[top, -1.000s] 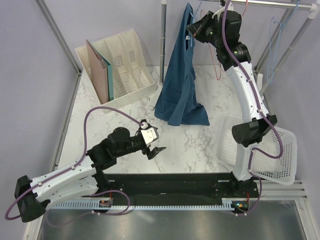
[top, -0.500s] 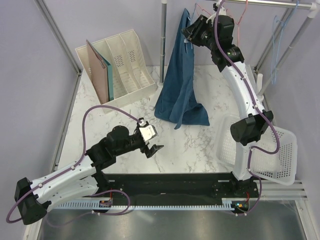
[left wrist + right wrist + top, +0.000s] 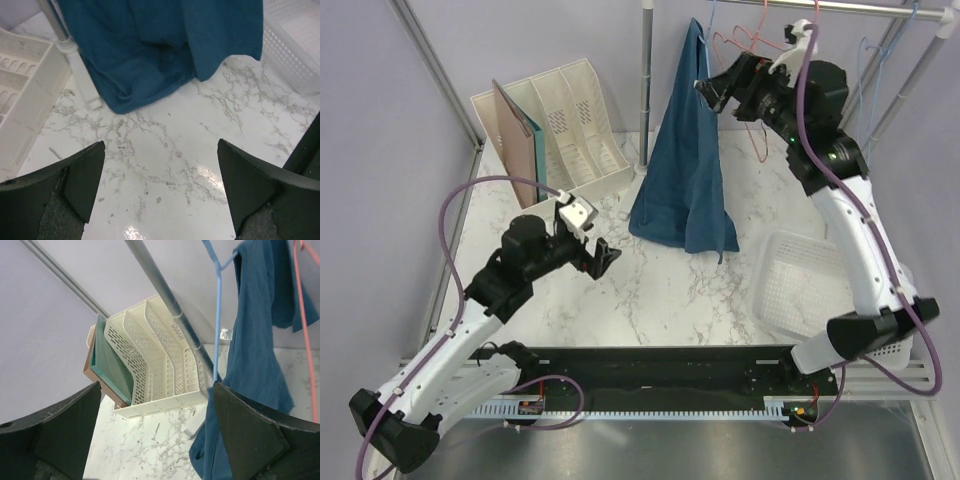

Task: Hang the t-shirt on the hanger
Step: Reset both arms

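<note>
The dark teal t-shirt (image 3: pixel 685 160) hangs from the rail, with its hem bunched on the marble table. The thin light-blue hanger (image 3: pixel 218 305) runs into its neck opening; most of its wire is hidden inside the cloth. My right gripper (image 3: pixel 717 94) is up by the shirt's top right edge, open and holding nothing. In the right wrist view the gripper (image 3: pixel 156 387) has its right finger close to the t-shirt (image 3: pixel 255 340). My left gripper (image 3: pixel 604 254) hovers open over the table, left of the shirt's hem. The left wrist view shows the gripper (image 3: pixel 161 145) empty and the t-shirt (image 3: pixel 165 45) ahead.
A cream file rack (image 3: pixel 560 120) holding teal and brown folders stands at the back left. The rail's upright post (image 3: pixel 646 80) is just left of the shirt. Pink-red hangers (image 3: pixel 742 42) and spare light-blue ones (image 3: pixel 868 70) hang on the rail. A white basket (image 3: pixel 800 290) sits at the right.
My right gripper has opened, let go of the shirt's top and drawn back to the right. The left arm has swung further out over the table. The shirt stays hanging.
</note>
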`<state>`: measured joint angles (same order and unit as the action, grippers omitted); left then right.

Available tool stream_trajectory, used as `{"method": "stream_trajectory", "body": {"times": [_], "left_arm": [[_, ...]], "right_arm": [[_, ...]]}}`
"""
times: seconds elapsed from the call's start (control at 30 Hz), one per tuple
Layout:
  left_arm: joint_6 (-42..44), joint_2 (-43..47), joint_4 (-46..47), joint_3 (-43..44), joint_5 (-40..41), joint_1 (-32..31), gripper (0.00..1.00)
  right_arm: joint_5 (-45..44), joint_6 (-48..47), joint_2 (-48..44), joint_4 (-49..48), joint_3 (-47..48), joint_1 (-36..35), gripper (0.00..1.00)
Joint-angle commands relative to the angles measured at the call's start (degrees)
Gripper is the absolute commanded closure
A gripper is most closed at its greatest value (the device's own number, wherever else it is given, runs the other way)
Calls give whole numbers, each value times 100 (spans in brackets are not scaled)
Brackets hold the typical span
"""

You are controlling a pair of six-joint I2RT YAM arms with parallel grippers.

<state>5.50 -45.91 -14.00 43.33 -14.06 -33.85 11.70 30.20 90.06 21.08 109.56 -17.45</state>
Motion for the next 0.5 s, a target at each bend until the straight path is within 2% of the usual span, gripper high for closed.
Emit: {"method": "stream_trajectory", "body": {"times": [0.0, 0.03, 0.07, 0.1, 0.23, 0.33, 0.37, 0.47], "left_arm": [[-506, -347, -1049, 964, -124, 544, 1], [-480, -540, -1322, 1471, 16, 572, 1], [-384, -881, -1942, 1737, 305, 581, 1], [-331, -1024, -2123, 1949, 299, 764, 1], [152, -1270, -2878, 2792, -464, 1266, 1], [320, -1613, -3529, 3110, -221, 1328, 1], [172, -1675, -3644, 3111, 155, 1345, 1], [22, -1650, -3891, 2893, 404, 1451, 1]], "right_arm": [[-309, -926, -1050, 53, -566, -21, 2], [-292, -1311, -1209, 89, -689, -21, 2], [-239, -1462, -1550, 107, -960, -21, 2], [-195, -1655, -1727, 211, -1093, -21, 2], [234, -2499, -2475, 904, -1647, -13, 2], [771, -3422, -3046, 1626, -2104, -21, 2], [859, -3754, -3352, 1784, -2358, -21, 2], [965, -4099, -3888, 2320, -2876, -21, 2]]}}
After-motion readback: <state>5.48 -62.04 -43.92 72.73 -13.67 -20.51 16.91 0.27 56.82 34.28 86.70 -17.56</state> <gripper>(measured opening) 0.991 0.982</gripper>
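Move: Hanging from the rack, the t-shirt has its middle about 14 cm ahead of the right hand, 4 cm to its left and 20 cm below. The pink hangers hang some 12 cm ahead of that hand and 4 cm to its right, and the white bin stands about 21 cm back, 22 cm to its right and 42 cm below. From the left hand, the t-shirt is roughly 33 cm ahead and 18 cm to the right, 3 cm higher; the file rack is 30 cm ahead, 12 cm to the left and 12 cm lower. Backing quickly away from the hung t-shirt and the pink hangers, the empty right hand travels about 17 cm back and a little right towards the white bin, rising first, then sinking, while its left side rolls down. The left hand moves some 6 cm left, also forward and up, turning counter-clockwise and tipping down. Both grippers stay open. ##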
